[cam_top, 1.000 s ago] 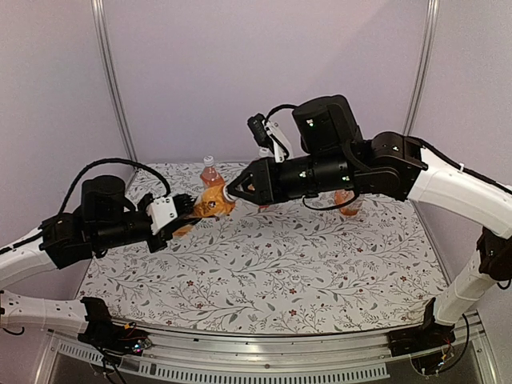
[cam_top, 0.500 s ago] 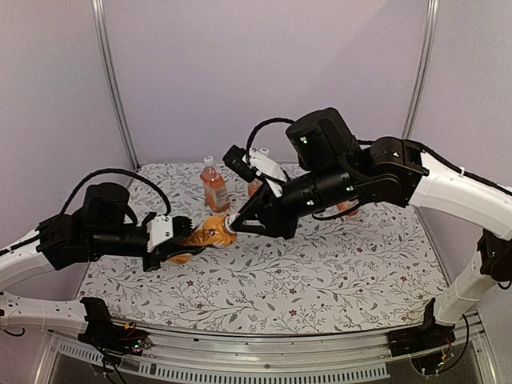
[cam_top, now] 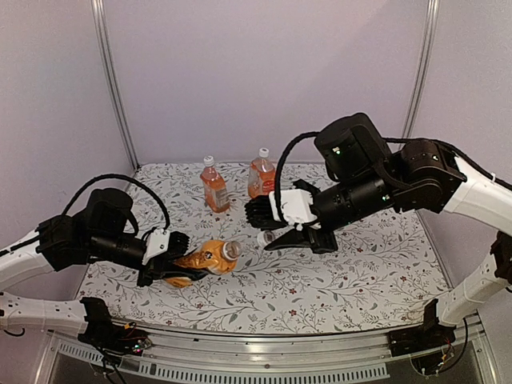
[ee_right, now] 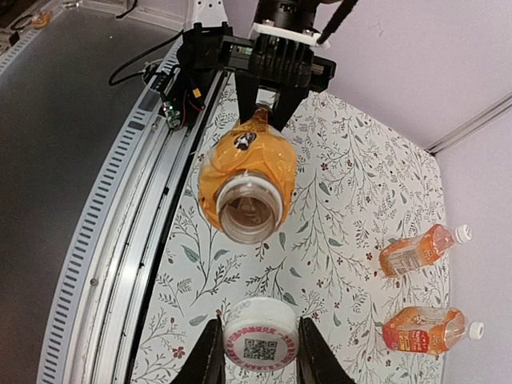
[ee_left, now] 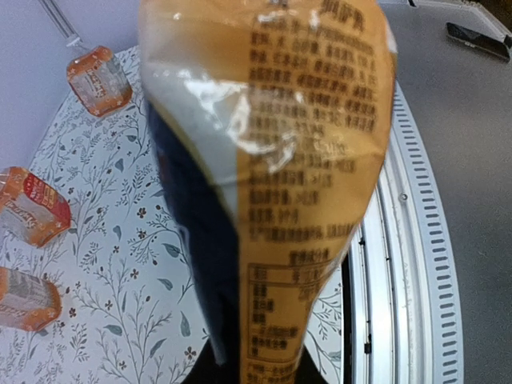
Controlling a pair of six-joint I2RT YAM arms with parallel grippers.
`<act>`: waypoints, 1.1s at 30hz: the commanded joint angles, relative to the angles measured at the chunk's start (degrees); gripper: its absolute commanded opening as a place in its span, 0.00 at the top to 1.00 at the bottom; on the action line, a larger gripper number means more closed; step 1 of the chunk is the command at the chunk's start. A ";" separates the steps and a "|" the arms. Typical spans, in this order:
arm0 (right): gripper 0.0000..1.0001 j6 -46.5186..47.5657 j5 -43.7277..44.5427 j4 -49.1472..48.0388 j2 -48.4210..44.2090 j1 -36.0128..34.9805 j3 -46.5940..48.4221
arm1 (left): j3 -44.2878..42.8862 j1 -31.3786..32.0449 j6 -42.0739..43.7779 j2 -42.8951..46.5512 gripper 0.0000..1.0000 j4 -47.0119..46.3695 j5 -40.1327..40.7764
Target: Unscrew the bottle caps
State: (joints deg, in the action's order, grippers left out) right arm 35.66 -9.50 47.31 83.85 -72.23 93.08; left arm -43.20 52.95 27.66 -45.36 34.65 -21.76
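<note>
My left gripper [cam_top: 174, 264] is shut on the base end of an orange-labelled bottle [cam_top: 205, 258], held tilted well above the table. Its neck [ee_right: 250, 210] is bare and the mouth stands open. That bottle [ee_left: 272, 160] fills the left wrist view and hides the fingers. A short way right of the mouth, my right gripper [cam_top: 269, 238] is shut on a white bottle cap [ee_right: 260, 342] with a printed code on its face. Two more bottles of orange drink [cam_top: 214, 186] [cam_top: 261, 175] stand at the back, each with its white cap [cam_top: 208, 160] [cam_top: 263, 152] on.
The flowered table cover [cam_top: 320, 280] runs to a metal rail [cam_top: 264, 364] at the near edge. The left wrist view shows three bottles [ee_left: 98, 78] [ee_left: 32, 206] [ee_left: 24, 298] toward the back. My right arm [cam_top: 384, 184] reaches across the back right of the table.
The cap has come off the bottle. My right gripper carried it away to the right, while my left gripper brought the bottle down and nearer.
</note>
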 commanded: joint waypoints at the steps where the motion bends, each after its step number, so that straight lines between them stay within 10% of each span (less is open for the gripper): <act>1: 1.00 13.86 3.07 11.24 0.69 0.01 6.65 | -0.81 0.18 -2.32 -0.80 1.00 3.89 -6.73; 18: 1.00 12.48 3.12 4.37 -5.43 0.04 -1.05 | -2.56 -1.91 -4.78 -1.32 1.00 2.21 -4.30; 26: 1.00 -27.52 23.80 -4.23 -5.38 2.45 -16.96 | 1.43 -4.65 -12.00 2.28 1.00 -7.70 3.23; 33: 1.00 -59.76 23.88 -4.94 0.50 2.53 -29.11 | 4.96 -6.16 -15.16 5.16 1.00 -12.03 5.17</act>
State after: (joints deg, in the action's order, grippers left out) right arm -1.23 12.25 42.89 81.10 -69.69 67.68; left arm -40.56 47.94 15.51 -41.80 26.59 -18.33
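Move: From the right hand, which pinches a white cap, the loose cap on the table lies roughly 16 cm ahead, in line sideways, 31 cm below. The orange bottle's open mouth is about 2 cm back, 7 cm left, 3 cm lower; the middle juice bottle stands some 42 cm ahead, 22 cm lower. From the left hand, the patch where the orange bottle first stood is about 9 cm ahead, 5 cm left, 21 cm below; the left juice bottle is some 40 cm ahead, 2 cm right, 11 cm lower. Keep the cap pinched and ease the right hand off to the right beside the bottle mouth, bobbing a little, then drop it fast, some 15 cm, towards the loose cap, drifting forward and right while the wrist swings about 45 degrees clockwise and the fingers steepen. Keep the left grip on the orange bottle; draw back slightly, pause, then carry it forward about 5 cm and a little up, turning counter-clockwise. ##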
